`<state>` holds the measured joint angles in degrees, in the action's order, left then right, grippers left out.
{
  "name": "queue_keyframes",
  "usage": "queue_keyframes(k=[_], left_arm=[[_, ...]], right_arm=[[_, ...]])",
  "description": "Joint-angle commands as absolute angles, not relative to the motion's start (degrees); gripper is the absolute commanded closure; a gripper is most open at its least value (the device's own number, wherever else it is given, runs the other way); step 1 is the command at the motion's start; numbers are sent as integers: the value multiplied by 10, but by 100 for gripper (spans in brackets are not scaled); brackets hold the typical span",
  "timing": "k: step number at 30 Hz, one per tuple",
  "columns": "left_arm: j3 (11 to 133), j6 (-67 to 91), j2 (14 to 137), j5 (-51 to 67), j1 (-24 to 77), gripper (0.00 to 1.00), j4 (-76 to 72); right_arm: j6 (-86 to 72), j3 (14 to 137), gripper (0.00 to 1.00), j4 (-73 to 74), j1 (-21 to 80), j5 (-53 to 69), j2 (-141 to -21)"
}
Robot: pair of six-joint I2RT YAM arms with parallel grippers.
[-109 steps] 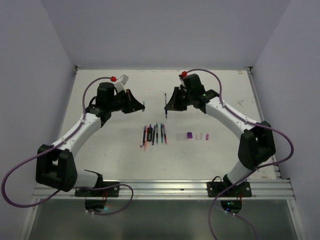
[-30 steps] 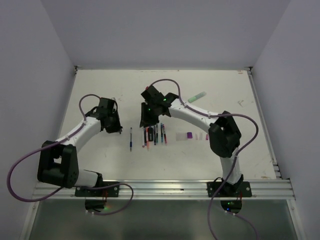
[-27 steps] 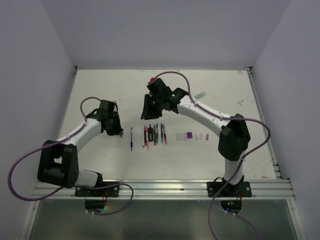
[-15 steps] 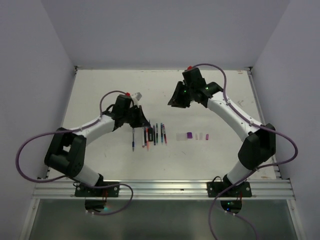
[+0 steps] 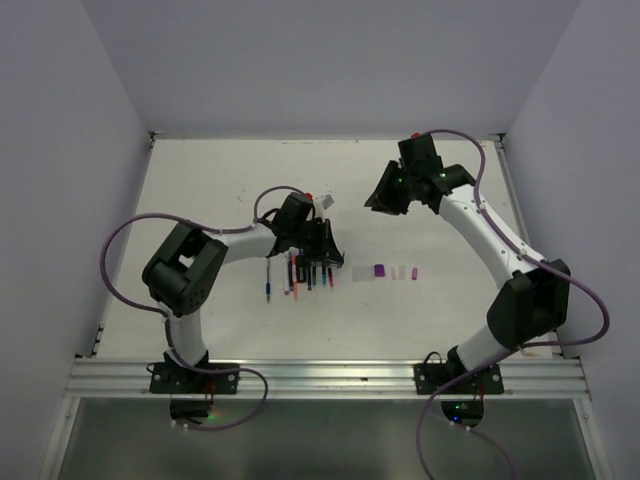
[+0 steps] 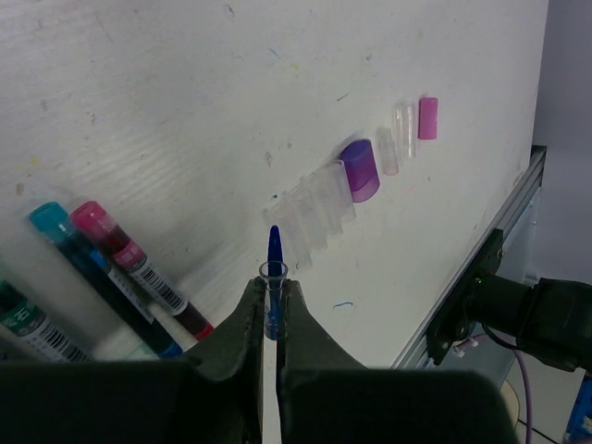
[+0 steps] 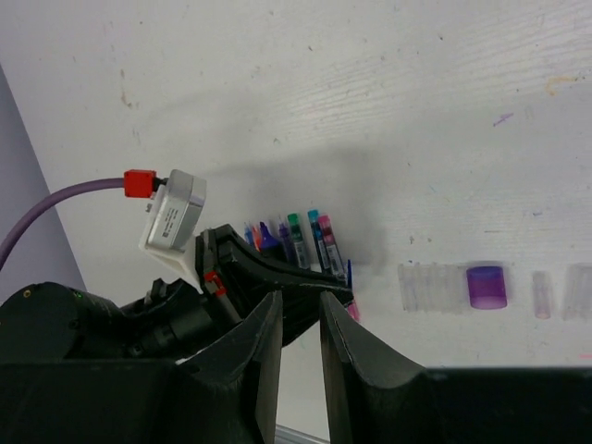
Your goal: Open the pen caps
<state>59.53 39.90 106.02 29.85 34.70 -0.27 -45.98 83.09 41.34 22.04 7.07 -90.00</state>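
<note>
My left gripper (image 6: 271, 289) is shut on a clear pen cap (image 6: 273, 274) with a blue clip. In the top view the left gripper (image 5: 333, 260) hangs over the right end of the row of pens (image 5: 305, 270). Beyond its tips lie the pen caps in a line: several clear ones (image 6: 314, 208), a purple one (image 6: 359, 169), a whitish one (image 6: 401, 129) and a pink one (image 6: 427, 117). One blue pen (image 5: 267, 281) lies apart, left of the row. My right gripper (image 5: 378, 200) hovers farther back, slightly open and empty (image 7: 302, 301), looking down on the pens (image 7: 301, 236) and the purple cap (image 7: 487, 286).
The metal rail (image 5: 330, 378) runs along the table's near edge, also seen as a dark edge (image 6: 481, 277) just past the caps. Side walls (image 5: 110, 200) close in the white table (image 5: 450, 310).
The left arm has swung right, from beside the blue pen to over the pen row, near the caps. The right arm has drawn back to the right. The left gripper has stayed shut; the right one has opened slightly.
</note>
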Motion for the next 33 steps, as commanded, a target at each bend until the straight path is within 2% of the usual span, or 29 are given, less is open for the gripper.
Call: queue_keyframes(k=[1, 6, 11, 14, 15, 19, 29, 31, 33], left_arm=[[637, 412, 1088, 309, 365, 97, -20], [643, 420, 1107, 309, 374, 86, -28], [644, 431, 1122, 309, 381, 81, -32], [638, 437, 1124, 308, 388, 74, -36], [636, 439, 1124, 308, 389, 73, -37], [627, 445, 1128, 314, 392, 69, -49], [618, 430, 1112, 305, 395, 56, -47], [621, 419, 1106, 295, 394, 53, -36], [627, 403, 1094, 287, 394, 51, -30]], right_arm=[[-449, 841, 73, 421, 211, 77, -898], [-434, 886, 73, 422, 202, 61, -958], [-446, 939, 73, 420, 179, 55, -1069], [-454, 990, 72, 424, 173, 9, -1122], [-454, 1006, 71, 437, 171, 2, -1137], [-443, 1078, 48, 475, 167, -47, -1208], [-446, 1188, 47, 520, 136, -85, -1303], [-449, 1195, 36, 527, 129, -95, -1317], [-448, 1211, 35, 528, 123, -95, -1327]])
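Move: Ahead of the right hand by about 18 cm, roughly 10 cm to its right and 19 cm down, lies the green marker; the purple cap is some 9 cm back of that hand, 4 cm right. The left hand still grips the small blue-ended cap, bound for the spot beside the clear caps, about 7 cm right, 2 cm back and 4 cm down. The purple cap lies 4 cm beyond the clear caps, while the red marker is 2 cm left of the hand and 3 cm back. Reaching forward some 15 cm while sinking about 13 cm and drifting right, the right hand closes on the green marker, tipping steeper, turning clockwise and opening its fingers wider, without touching it. The left hand eases right and down about 3 cm towards the clear caps, slightly back, opens to let go of the blue-ended cap, then hovers, still spreading its fingers. ##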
